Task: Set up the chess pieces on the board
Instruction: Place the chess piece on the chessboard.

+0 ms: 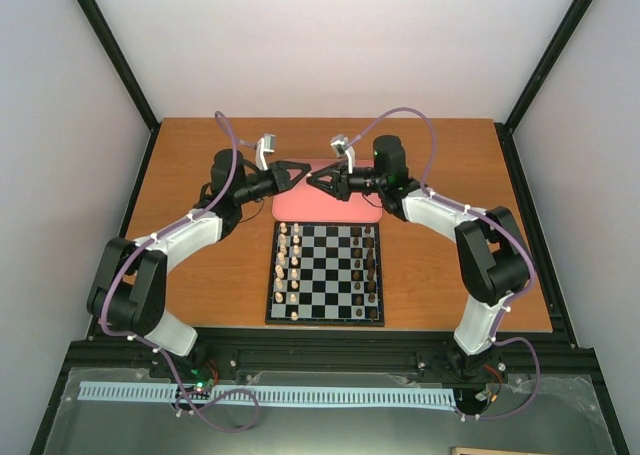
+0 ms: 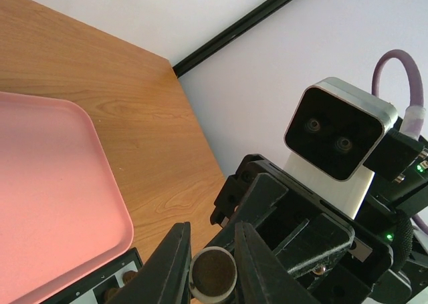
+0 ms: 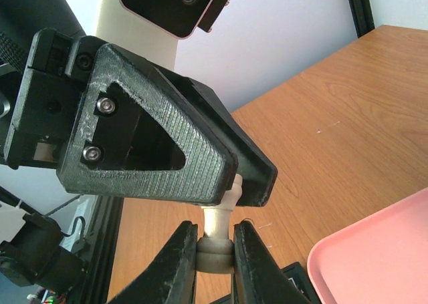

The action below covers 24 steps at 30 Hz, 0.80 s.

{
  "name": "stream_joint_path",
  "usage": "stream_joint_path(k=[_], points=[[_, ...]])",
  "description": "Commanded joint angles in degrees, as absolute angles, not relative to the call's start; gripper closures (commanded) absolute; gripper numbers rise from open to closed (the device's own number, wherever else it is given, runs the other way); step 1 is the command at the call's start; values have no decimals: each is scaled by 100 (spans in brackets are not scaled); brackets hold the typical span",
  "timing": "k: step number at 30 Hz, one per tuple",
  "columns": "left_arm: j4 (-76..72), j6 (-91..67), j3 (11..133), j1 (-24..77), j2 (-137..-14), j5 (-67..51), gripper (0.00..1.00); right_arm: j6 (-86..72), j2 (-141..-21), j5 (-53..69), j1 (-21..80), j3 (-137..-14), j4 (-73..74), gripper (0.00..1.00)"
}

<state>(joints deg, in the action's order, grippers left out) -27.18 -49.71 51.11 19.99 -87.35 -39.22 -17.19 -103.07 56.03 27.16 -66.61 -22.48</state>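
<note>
Both grippers meet above the pink tray (image 1: 355,211), tip to tip. A cream chess piece (image 3: 218,218) hangs between them. My left gripper is shut on its round base, and its narrow top sits between the tips of the right gripper. In the left wrist view a round, felt-bottomed base (image 2: 214,276) is clamped in my left gripper (image 2: 212,260), with the right gripper (image 2: 287,224) just beyond. The board (image 1: 330,275) lies in front of the tray. Cream pieces (image 1: 290,265) fill its left columns.
Dark brown pieces (image 1: 369,263) stand on the board's right columns. The pink tray (image 2: 47,204) lies on the wooden table behind the board. Black frame posts and white walls enclose the table. Both arm bases sit at the near edge.
</note>
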Motion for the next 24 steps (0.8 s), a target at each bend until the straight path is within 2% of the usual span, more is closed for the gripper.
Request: stream_joint_path(k=[1, 3, 6, 13, 16, 17, 18, 21, 23, 24], points=[[-2708, -4734, 5308, 1995, -8820, -3868, 99, -1347, -9950, 5526, 2777, -6867, -1866, 93], [-2632, -4646, 5330, 1995, -8845, -3824, 97, -1224, -9843, 5442, 2777, -6900, -1672, 94], [-2498, -4509, 5339, 1995, -8851, -3723, 86, -1045, -9745, 5400, 2777, -6967, -1390, 94], [-2133, -4121, 5393, 1995, -8803, -3476, 40, -728, -9770, 5205, 2786, -7191, -626, 94], [-1835, -3900, 5437, 1996, -8743, -3243, 30, -632, -9778, 5152, 2788, -7245, -397, 93], [-1764, -3834, 5445, 1995, -8737, -3173, 23, -525, -9796, 5143, 2804, -7328, -176, 93], [-1687, -3775, 5452, 1995, -8729, -3097, 19, -403, -9822, 5067, 2825, -7434, 70, 93], [-1472, -3610, 5486, 1989, -8719, -2842, 17, -209, -9817, 4775, 2889, -7598, 611, 93], [-1383, -3553, 5493, 1974, -8710, -2690, 3, -198, -9779, 4640, 2927, -7629, 868, 93], [-1323, -3518, 5504, 1969, -8700, -2632, 1, -168, -9774, 4517, 2946, -7680, 1028, 93]])
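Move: The white chess piece is already pinched by both my hands, right between the pads of each and some 22 cm above the table. The empty near-left corner square, where it belongs, lies about 23 cm back, 7 cm left and 21 cm below my right hand, a white pawn 3 cm to the right of that square. The pink tray's middle is about 10 cm ahead, 5 cm right and 21 cm below either hand. I spread my left fingers from their pinch to almost fully open, letting go of the chess piece, and ease that hand some 3.5 cm down, forward and left, its fingers tipping about 10 degrees lower. My right hand keeps its grip on the piece's base and stays nearly in place, tilting its fingertips down about 10 degrees. ##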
